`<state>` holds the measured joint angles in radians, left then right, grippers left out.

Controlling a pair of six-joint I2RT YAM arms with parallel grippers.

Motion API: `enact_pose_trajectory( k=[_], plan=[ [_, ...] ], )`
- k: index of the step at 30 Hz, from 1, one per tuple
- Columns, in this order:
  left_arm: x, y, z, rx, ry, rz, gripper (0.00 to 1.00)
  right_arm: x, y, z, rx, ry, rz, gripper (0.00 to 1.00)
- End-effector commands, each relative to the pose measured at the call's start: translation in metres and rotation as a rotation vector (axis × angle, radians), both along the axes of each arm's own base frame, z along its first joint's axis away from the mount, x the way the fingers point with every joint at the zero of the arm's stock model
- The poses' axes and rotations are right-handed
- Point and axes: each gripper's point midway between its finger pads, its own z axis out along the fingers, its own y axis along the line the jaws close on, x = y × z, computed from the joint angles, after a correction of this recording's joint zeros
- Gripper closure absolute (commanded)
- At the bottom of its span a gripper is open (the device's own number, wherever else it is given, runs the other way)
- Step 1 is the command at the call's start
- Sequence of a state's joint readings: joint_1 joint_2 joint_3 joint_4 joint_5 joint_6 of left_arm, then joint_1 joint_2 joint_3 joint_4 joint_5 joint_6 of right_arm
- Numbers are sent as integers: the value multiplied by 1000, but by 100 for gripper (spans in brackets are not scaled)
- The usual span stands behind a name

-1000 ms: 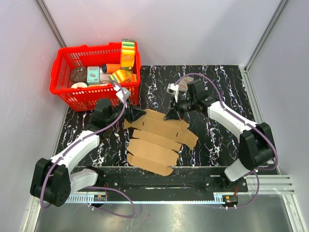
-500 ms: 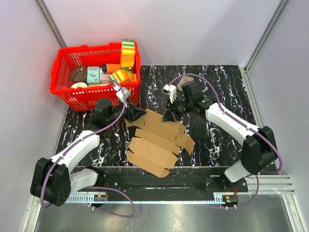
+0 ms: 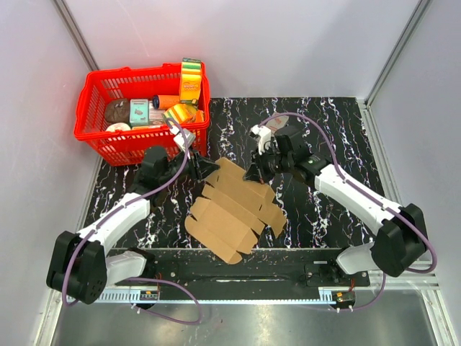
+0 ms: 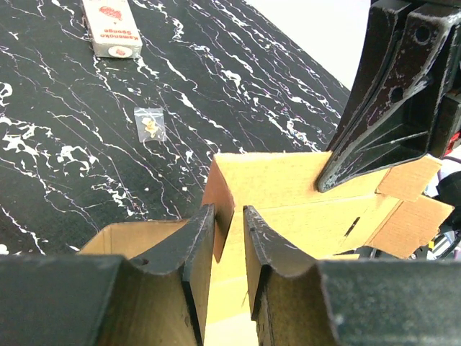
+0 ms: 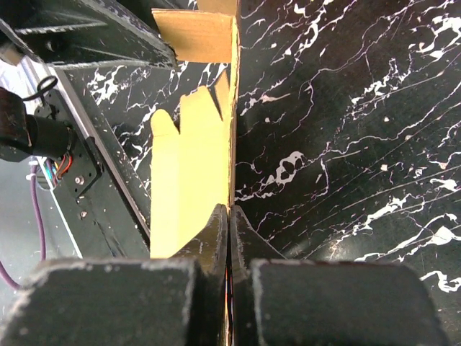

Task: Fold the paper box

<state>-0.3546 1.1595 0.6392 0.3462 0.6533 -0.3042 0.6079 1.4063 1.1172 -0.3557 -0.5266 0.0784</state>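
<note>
The paper box [image 3: 230, 205] is a flat brown die-cut sheet lying partly creased on the black marbled table, its far edge lifted. My left gripper [image 3: 205, 167] is at the sheet's far left corner. In the left wrist view its jaws [image 4: 229, 210] stand slightly apart, open, around an upright flap [image 4: 220, 198] that leans on the left finger. My right gripper [image 3: 253, 175] is at the far edge. In the right wrist view it [image 5: 228, 209] is shut on the thin edge of the paper box [image 5: 191, 166].
A red basket [image 3: 101, 140] full of groceries stands at the far left, just behind my left arm. A small printed packet [image 4: 110, 27] and a tiny clear bag [image 4: 150, 124] lie on the table beyond the sheet. The arms' mounting rail [image 3: 238, 274] runs along the near edge.
My right gripper has pulled the far edge, and the sheet has turned and slid toward the near left. The left jaws have eased apart a little on the flap.
</note>
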Motion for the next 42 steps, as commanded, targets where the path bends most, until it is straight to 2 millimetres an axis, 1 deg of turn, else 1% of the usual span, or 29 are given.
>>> enact_pose_trajectory(
  k=[1, 3, 4, 5, 6, 7, 8, 9, 10, 11, 12, 13, 14, 15, 16, 17, 18, 19, 20, 22, 24, 25, 26, 29, 30, 35, 38, 40, 42],
  plan=[
    [-1, -5, 22, -49, -67, -29, 73, 8, -1, 28, 50, -80, -66, 100],
    [-2, -5, 24, -52, -68, -31, 73, 7, -4, 30, 43, -91, -74, 100],
    [-3, -4, 27, -58, -72, -30, 72, 6, -7, 28, 20, -94, -70, 100],
    [-6, -3, 34, -66, -90, -31, 71, 4, -10, 26, 3, -94, -66, 100],
    [-7, -3, 38, -72, -100, -26, 70, 7, -15, 23, -26, -96, -84, 100],
    [-8, 0, 40, -66, -103, -13, 68, 5, -19, 20, -64, -91, -78, 100],
    [-10, 2, 51, -72, -134, -3, 66, 4, -22, 18, -83, -86, -76, 100],
    [-10, 4, 55, -67, -144, 6, 64, -1, -26, 11, -115, -62, -69, 100],
    [-9, 7, 51, -33, -130, 23, 57, -2, -27, 14, -123, -67, -60, 100],
    [-8, 9, 62, -25, -152, 34, 53, -4, -28, 13, -129, -54, -57, 100],
    [-8, 11, 65, -8, -152, 41, 50, -8, -32, 8, -158, -50, -32, 100],
    [-9, 15, 55, 44, -124, 49, 47, -9, -31, 10, -163, -57, -15, 100],
    [-7, 17, 66, 56, -140, 57, 41, -10, -32, 9, -174, -53, -15, 100],
    [-8, 18, 66, 71, -135, 58, 40, -11, -35, 6, -190, -40, -13, 100],
    [-9, 23, 59, 113, -110, 66, 37, -12, -35, 8, -196, -53, -1, 100],
    [-9, 23, 65, 125, -118, 66, 35, -11, -37, 7, -212, -59, -11, 100],
    [-9, 25, 64, 144, -108, 69, 35, -13, -38, 7, -226, -60, -15, 100],
    [-10, 29, 54, 184, -75, 71, 35, -11, -39, 9, -232, -73, -23, 100],
    [-9, 29, 58, 192, -79, 73, 35, -6, -44, 10, -260, -97, -64, 100],
    [-10, 30, 54, 206, -62, 70, 35, -3, -45, 11, -283, -120, -101, 100],
    [-11, 30, 54, 203, -59, 72, 35, 5, -49, 16, -287, -157, -152, 100],
    [-10, 30, 55, 197, -67, 72, 35, 6, -50, 15, -287, -158, -168, 100],
    [-10, 30, 54, 196, -63, 72, 35, 13, -56, 16, -305, -177, -212, 100],
    [-9, 30, 54, 196, -65, 79, 35, 22, -64, 17, -334, -196, -284, 100],
    [-8, 31, 54, 197, -65, 88, 35, 23, -64, 16, -318, -184, -312, 100],
    [-8, 33, 54, 198, -65, 97, 34, 37, -75, 17, -319, -246, -413, 100],
    [-8, 35, 56, 202, -69, 109, 34, 37, -74, 12, -334, -232, -404, 100],
    [-7, 37, 56, 205, -70, 125, 35, 34, -74, 13, -350, -203, -399, 100],
    [-5, 39, 55, 209, -68, 139, 35, 34, -73, 8, -371, -177, -397, 100]
  ],
)
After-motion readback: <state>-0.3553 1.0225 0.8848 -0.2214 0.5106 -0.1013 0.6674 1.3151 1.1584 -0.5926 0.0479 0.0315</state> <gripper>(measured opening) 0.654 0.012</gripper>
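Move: My left fingers stand parted around the paper box's far-left corner flap. The middle of the blank lies about 14 cm back, 6 cm right and 8 cm below that hand; from my right hand, which already pinches its far edge, the middle is some 11 cm back and 4 cm left. The plastic bag sits roughly 6 cm ahead and 4 cm right of my right hand, the small carton 17 cm ahead and 10 cm right. The red basket's middle is about 24 cm left and 15 cm ahead of my left hand. Keeping my right fingers shut on the far edge, I haul the paper box about 8 cm to the right, easing back slightly and then forward, while that hand turns some 20 degrees clockwise and tips its fingers farther down. My left hand opens wide and rises off the corner flap, drifting left towards the basket side, then sinks partway and waits open about 4 cm higher. ##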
